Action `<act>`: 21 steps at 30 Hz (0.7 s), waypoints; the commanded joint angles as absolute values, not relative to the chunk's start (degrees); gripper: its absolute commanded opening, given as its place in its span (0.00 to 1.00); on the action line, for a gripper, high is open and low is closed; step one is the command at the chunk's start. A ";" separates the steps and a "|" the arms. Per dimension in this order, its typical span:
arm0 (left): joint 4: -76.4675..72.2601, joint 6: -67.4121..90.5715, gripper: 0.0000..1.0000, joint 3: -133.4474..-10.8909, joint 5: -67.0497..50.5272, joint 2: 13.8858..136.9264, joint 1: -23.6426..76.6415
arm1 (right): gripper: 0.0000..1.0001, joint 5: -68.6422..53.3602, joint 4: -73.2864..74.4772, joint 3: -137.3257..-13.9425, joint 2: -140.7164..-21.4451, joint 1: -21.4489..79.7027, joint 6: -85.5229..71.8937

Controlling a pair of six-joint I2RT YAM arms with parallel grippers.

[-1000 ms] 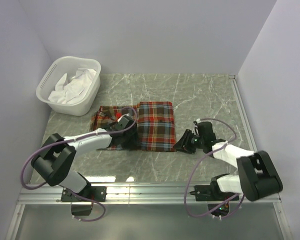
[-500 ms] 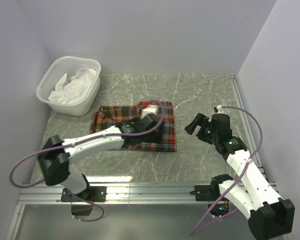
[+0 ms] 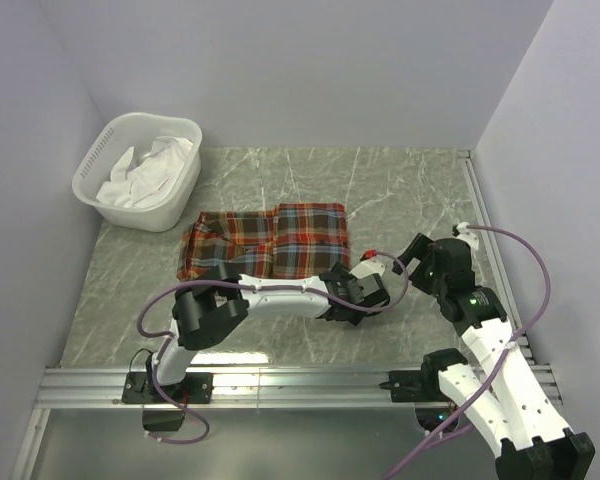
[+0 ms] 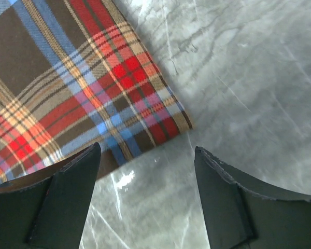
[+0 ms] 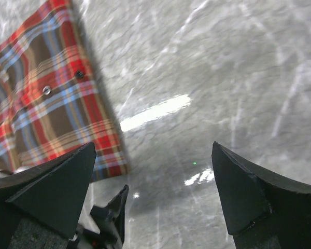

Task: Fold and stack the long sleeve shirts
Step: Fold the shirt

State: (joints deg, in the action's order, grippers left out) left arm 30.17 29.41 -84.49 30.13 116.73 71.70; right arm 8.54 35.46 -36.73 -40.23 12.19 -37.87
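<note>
A plaid long sleeve shirt in red, blue and brown checks lies folded flat on the marble table. My left gripper hovers low at its near right corner, open and empty. The left wrist view shows that corner of the shirt just ahead of the gripper, with bare marble between the fingers. My right gripper is to the right of the shirt, apart from it, wide open and empty. In the right wrist view the shirt lies to the left of the gripper.
A white laundry basket holding white cloth stands at the back left. Walls close in the table on the left, back and right. A metal rail runs along the near edge. The two arms are close together near the shirt's right corner.
The left arm moved from the middle of the shirt to its near right corner. The right arm pulled back from that corner to the right. Both grippers opened.
</note>
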 commanded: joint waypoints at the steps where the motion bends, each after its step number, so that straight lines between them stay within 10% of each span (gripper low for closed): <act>1: 27.87 26.19 0.78 -87.45 33.31 117.68 71.72 | 1.00 13.89 36.83 -38.24 -38.76 11.52 -38.85; 12: 25.31 26.80 0.69 -86.31 34.36 122.77 71.98 | 0.98 11.25 33.05 -35.07 -39.81 11.08 -39.46; 21: 24.61 29.18 0.18 -84.11 34.10 122.97 71.63 | 0.96 5.82 28.05 -32.96 -41.83 11.08 -38.50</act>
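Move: The folded shirt's near right corner lies just off the open left fingertips, some 2 cm ahead, 2 cm to the right and 2 cm below. The middle of the folded shirt is about 10 cm ahead of the left hand and 16 cm to its left, also some 2 cm lower. From the right hand that corner is roughly 10 cm to the left, 2 cm back and 12 cm down. Rightward, downward and forward in one small slant of about 3 cm, the left hand eases onto the shirt's near right corner, hardly turning. It keeps its fingers wide at first, then closes them around the tip of the corner and pinches it. The right hand, open and clear of the cloth, sinks about 1.5 cm. ##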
